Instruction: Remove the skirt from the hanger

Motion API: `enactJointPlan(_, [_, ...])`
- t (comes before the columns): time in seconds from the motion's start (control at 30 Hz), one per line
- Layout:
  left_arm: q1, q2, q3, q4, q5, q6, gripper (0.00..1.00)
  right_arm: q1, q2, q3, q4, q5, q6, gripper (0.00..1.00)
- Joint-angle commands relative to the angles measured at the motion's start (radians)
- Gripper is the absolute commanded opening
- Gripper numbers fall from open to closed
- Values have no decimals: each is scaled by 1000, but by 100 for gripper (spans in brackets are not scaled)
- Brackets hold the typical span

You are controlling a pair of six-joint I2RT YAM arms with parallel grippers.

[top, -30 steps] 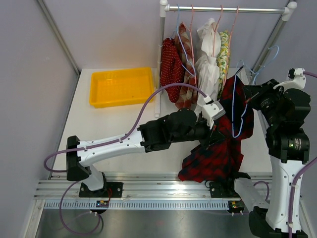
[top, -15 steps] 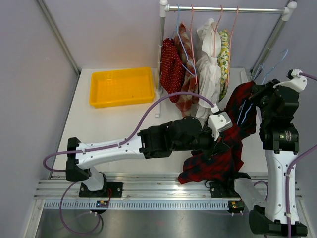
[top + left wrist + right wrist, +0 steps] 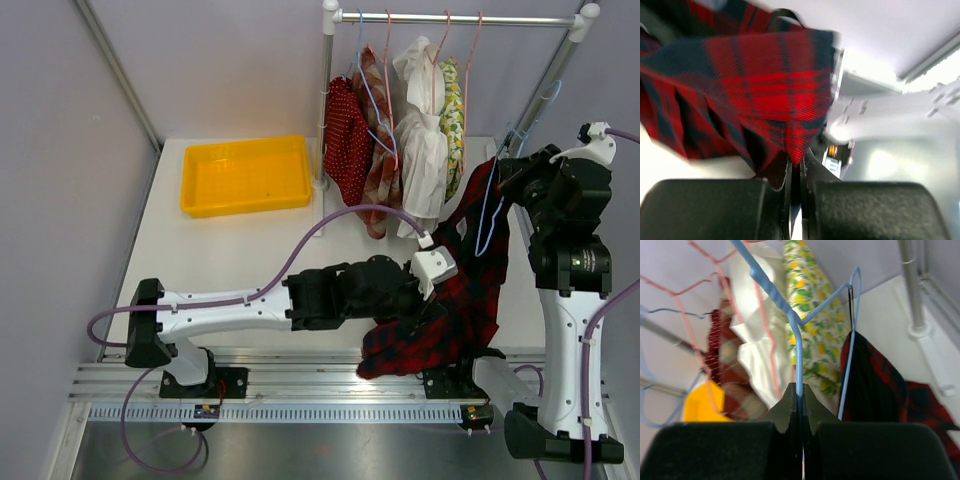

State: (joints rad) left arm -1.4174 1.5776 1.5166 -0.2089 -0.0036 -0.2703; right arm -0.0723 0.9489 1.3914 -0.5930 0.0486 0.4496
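Note:
The skirt (image 3: 455, 305) is red and dark plaid and droops from a light blue wire hanger (image 3: 484, 218) down to the table's near right edge. My left gripper (image 3: 436, 292) is shut on a fold of the skirt's lower part; in the left wrist view the plaid cloth (image 3: 765, 90) runs into the closed gripper (image 3: 796, 169). My right gripper (image 3: 512, 182) holds the hanger up at the right, above the table. In the right wrist view this gripper (image 3: 799, 391) is shut on the blue hanger wire (image 3: 798, 347), and the skirt (image 3: 875, 385) hangs from the hanger's right arm.
A clothes rack (image 3: 327, 110) at the back carries several other garments (image 3: 400, 140) on pink and blue hangers, close behind the skirt. A yellow tray (image 3: 247, 175) sits at the back left. The right rack post (image 3: 550, 80) stands near my right arm.
My left gripper has moved toward the near edge, dragging the skirt's lower part down with it. The right arm has shifted and turned the hanger, its hook now pointing up and back.

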Motion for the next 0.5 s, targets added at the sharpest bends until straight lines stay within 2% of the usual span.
enactJointPlan(0.0, [-17,-85,-93,136,-3,-61,0,-1,-27,97,24,-170,109,0])
enactJointPlan(0.1, [-29,-158,-196,183,10,-78,0,-1,-42,115,-26,-230,159,0])
enactJointPlan(0.2, [-32,-208,-282,189,-71,-78,0,-1,-30,178,-127,-289,176,0])
enactJointPlan(0.33, [-32,-226,-288,155,-237,-37,0,-1,-47,209,-266,-403,218,0])
enactJointPlan(0.47, [-23,-222,-263,181,-324,37,0,-1,-97,166,-399,-469,316,0])
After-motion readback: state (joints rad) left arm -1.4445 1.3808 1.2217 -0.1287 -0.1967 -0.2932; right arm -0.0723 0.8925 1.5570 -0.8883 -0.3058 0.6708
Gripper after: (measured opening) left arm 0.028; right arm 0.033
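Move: The right gripper holds the blue hanger; the hanger's far end, with the skirt's black strap still looped on it, is about 8 cm ahead, roughly level in height. The lemon-print garment hangs about 14 cm ahead of the right gripper and 6 to its left, the white one also 14 ahead but 11 left. From the left gripper, pinching the skirt's cloth, that hanger end lies some 30 cm ahead, 13 right and 9 higher. Keep both grippers shut, one on the hanger and one on the cloth. Sweep the right gripper left and back about 7 cm each way, rising some 3 cm before easing down slightly, rolling its left side up and swinging counter-clockwise, each nearly 20 degrees. Meanwhile tug the left gripper down about 5 cm, then let it come partly back up as it slides 5 cm left. ##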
